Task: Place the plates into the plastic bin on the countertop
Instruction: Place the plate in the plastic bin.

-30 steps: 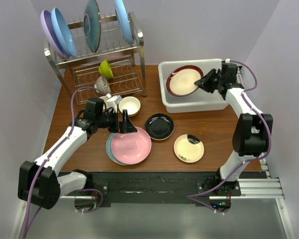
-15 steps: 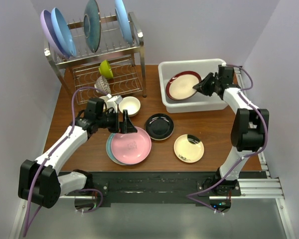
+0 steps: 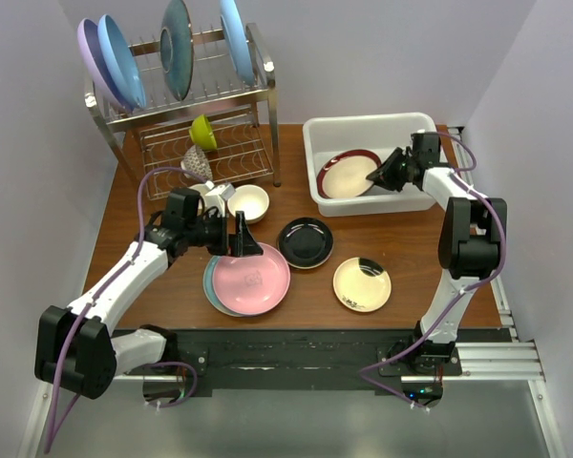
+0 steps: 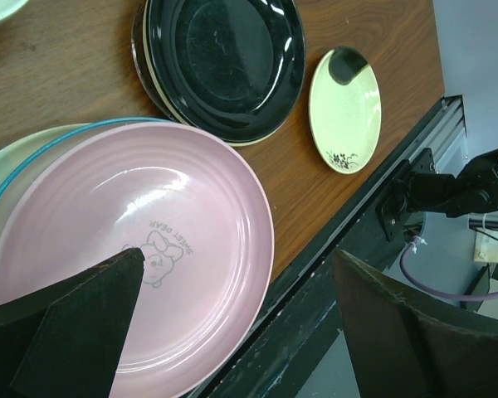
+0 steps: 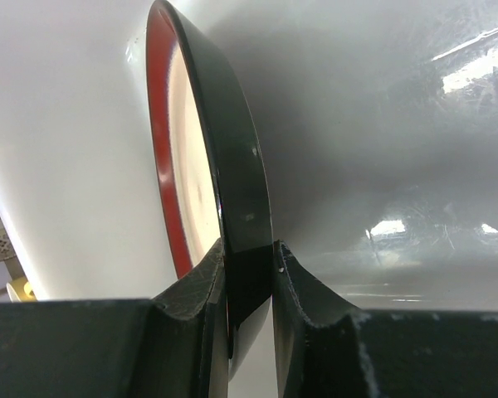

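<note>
My right gripper (image 3: pixel 380 175) (image 5: pixel 249 259) is shut on the edge of the maroon-rimmed cream plate (image 3: pixel 347 175) (image 5: pixel 236 157). The plate lies tilted low inside the white plastic bin (image 3: pixel 363 124) (image 5: pixel 398 124) at the back right of the countertop (image 3: pixel 411 248). My left gripper (image 3: pixel 241 239) (image 4: pixel 239 265) hangs open above the pink plate (image 3: pixel 251 279) (image 4: pixel 149 240), holding nothing. This pink plate rests on a teal-and-cream plate (image 3: pixel 210 282) (image 4: pixel 17 157). A glossy black plate (image 3: pixel 306 241) (image 4: pixel 224 58) and a small cream plate (image 3: pixel 362 283) (image 4: pixel 345 108) lie to its right.
A steel wire rack (image 3: pixel 210 143) at the back left holds large blue, lilac and dark teal plates, with a green cup on its lower shelf. A small cream bowl (image 3: pixel 248 202) sits in front of the rack. The black table rail (image 3: pixel 296 345) runs along the near edge.
My right gripper has moved down and nearer with the maroon-rimmed plate, which now sits lower and flatter in the bin. The left arm has not moved.
</note>
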`<state>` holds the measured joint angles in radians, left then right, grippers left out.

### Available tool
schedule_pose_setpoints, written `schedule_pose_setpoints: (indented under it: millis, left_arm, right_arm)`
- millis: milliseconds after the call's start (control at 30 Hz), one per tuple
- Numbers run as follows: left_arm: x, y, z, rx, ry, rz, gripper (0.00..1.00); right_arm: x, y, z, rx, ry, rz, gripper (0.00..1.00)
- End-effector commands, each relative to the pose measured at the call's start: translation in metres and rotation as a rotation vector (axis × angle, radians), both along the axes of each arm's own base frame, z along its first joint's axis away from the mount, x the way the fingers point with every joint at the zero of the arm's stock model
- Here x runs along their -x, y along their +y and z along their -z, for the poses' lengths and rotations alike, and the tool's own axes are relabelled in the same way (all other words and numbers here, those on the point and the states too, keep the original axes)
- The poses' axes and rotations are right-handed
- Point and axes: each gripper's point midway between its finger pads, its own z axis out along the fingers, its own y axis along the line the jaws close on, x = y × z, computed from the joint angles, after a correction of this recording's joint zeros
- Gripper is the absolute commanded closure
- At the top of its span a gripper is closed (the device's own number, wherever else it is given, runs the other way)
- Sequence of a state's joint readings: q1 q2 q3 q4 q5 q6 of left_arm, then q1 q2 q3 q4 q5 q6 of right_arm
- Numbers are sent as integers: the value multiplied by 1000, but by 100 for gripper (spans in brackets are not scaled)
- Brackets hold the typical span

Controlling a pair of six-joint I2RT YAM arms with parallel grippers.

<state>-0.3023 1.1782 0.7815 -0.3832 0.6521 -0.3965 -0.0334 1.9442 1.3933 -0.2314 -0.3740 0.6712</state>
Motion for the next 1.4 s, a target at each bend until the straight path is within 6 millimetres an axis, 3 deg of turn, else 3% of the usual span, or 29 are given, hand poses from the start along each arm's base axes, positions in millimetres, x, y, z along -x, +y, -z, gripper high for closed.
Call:
schedule_pose_setpoints:
  millis: [0,133,233,367,533,800,1067,1367]
  left_arm:
    - [3,-1,-1,9,-24,33,0]
    - [4,-1,0,8,-25,32,0]
    - [5,-1,1,8,-23,33,0]
    - [6,-1,2,8,-18,29,0]
    - [5,-2,0,19,-26,32,0]
    - [6,-2,0,24,-29,35,0]
    - [8,-3,0,34,-27,33,0]
    - [8,-2,0,31,-24,24,0]
  right_arm:
    - [-20,2,-31,-22,-100,-26,84]
    - [-20,-1,-27,-19,-82,-20,67]
    - [-21,-5,-28,-9,-80,-13,60]
    - [-17,-10,-28,36,-61,-16,58]
    - [-14,-20,-40,106,-69,-7,47]
    - [-10,-32,-53,180,-76,-1,38]
    - [-5,-33,-112,198,-222,21,28]
    - [24,-23,-175,167,-364,-2,13]
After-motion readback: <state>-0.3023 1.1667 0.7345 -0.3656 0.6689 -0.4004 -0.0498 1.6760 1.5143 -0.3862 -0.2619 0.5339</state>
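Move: My right hand still grips the rim of the tilted, red-rimmed plate low inside the bin. The plate's middle is about 6 cm left, 2 cm ahead and 3 cm below, over the bin's near-left corner, with the bin's middle some 6 cm ahead and 3 cm right. The black plate stack sits about 20 cm back and 20 cm left; the cream plate is 30 cm back, 7 cm left. From my left hand, the red-rimmed plate is roughly 27 cm ahead, 25 cm right. I open my right fingers and let go of the plate's rim near the bin floor, easing the hand about 3 cm right, clear of the plate, while it rolls some 10 degrees, left side down. Then, with the fingers still spreading, I lift straight up out of the bin, about 14 cm, the fingertips tipping up roughly 15 degrees. ##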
